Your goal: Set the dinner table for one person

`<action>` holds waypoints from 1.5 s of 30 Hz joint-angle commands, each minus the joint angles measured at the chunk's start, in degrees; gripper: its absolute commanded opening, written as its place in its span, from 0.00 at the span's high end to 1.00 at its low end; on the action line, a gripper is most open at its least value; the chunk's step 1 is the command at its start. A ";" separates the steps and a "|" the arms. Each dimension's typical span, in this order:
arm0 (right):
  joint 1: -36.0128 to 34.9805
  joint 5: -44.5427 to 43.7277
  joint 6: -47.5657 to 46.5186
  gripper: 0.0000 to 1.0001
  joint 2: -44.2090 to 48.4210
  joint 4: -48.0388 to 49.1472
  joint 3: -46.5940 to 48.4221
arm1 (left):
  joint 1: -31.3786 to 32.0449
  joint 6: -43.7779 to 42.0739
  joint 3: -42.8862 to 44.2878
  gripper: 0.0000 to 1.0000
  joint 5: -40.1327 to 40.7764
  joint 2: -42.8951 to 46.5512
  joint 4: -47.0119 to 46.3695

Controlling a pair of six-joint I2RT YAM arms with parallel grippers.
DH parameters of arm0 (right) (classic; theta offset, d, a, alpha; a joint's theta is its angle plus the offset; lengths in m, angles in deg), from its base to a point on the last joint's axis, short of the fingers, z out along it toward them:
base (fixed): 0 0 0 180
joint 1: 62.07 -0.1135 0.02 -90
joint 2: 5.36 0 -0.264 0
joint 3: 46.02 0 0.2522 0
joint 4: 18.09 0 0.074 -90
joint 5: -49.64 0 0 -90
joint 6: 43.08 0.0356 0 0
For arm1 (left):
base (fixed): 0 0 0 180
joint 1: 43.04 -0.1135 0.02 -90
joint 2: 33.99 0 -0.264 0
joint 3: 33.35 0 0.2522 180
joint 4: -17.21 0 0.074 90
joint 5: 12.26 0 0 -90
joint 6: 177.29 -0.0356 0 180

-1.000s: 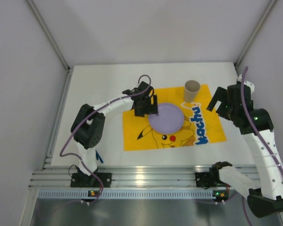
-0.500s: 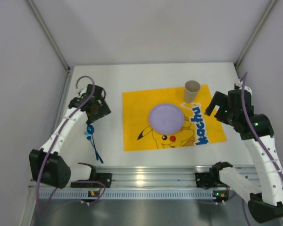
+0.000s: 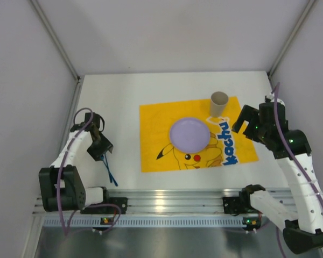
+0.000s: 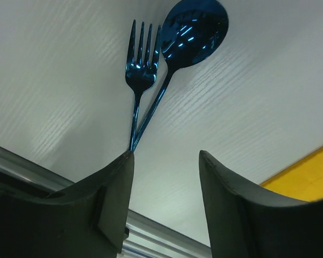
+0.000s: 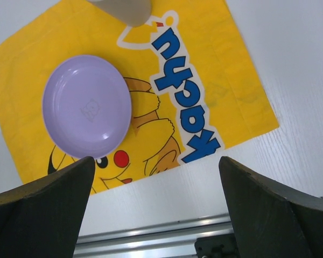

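On the white dinner table (image 3: 113,97) lies a yellow Pikachu mat (image 3: 151,156) with a purple plate (image 3: 189,134) and a beige cup (image 3: 219,102) on it. A blue fork (image 4: 141,70) and a blue spoon (image 4: 194,29) lie crossed on the table left of the mat. In the top view they show as a thin blue line (image 3: 110,173). My left gripper (image 4: 164,156) hangs low over their handles with its jaws apart and only bare table between them. The handles run under its left fingertip (image 4: 124,166). My right gripper (image 5: 156,166) is wide open above the mat's right part.
A ribbed aluminium rail (image 3: 161,201) runs along the near edge, with both arm bases on it. Grey walls close in the table on the left, back and right. The left arm (image 3: 70,153) is folded close to the left edge.
The left arm swung from the plate across to the table's left side and is now over the fork and spoon, and its jaws have narrowed. The right arm has barely moved.
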 commanded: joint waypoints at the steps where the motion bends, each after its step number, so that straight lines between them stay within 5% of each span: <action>1: -0.71 -0.46 -1.09 0.00 0.20 1.87 0.06 | -0.62 0.19 -2.45 0.44 -2.32 -3.07 -4.84; 17: -1.07 -2.31 -1.89 0.00 -1.46 1.43 1.21 | -3.43 -4.20 -2.98 0.52 1.28 -11.86 -11.09; 32: -0.80 -4.77 -2.24 0.00 -6.12 1.25 5.07 | -3.61 -9.48 -0.96 0.80 -1.01 -21.26 -18.29; 36: -0.63 -5.21 -1.80 0.00 -7.35 1.51 5.34 | -3.52 -9.57 -0.69 1.00 -3.02 -25.21 -20.49; 45: -0.54 -4.95 -1.10 0.00 -8.58 1.95 7.01 | -3.17 -13.87 14.23 1.00 -0.05 -25.05 -18.04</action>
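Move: Just below the left hand lies the spoon, its middle about 4 cm back, 1 cm left and 7 cm down; its bowl points outward, with the neck almost under the fingers and slightly left. The fork crosses its handle, middle some 8 cm back and level sideways. The plate is roughly 39 cm right and 11 cm ahead. From the right hand the spoon's middle is about 61 cm left, 4 cm back and 25 cm down. Sinking about 6 cm onto the spoon, the left hand also works some 3 cm forward as its half-open fingers shut and pinch the spoon at the neck, just behind the bowl. It then slides about 2 cm farther forward with the grip kept, barely rising, turned roughly 10 degrees clockwise. The empty right hand eases forward 2.5 cm, fingers wide open. ##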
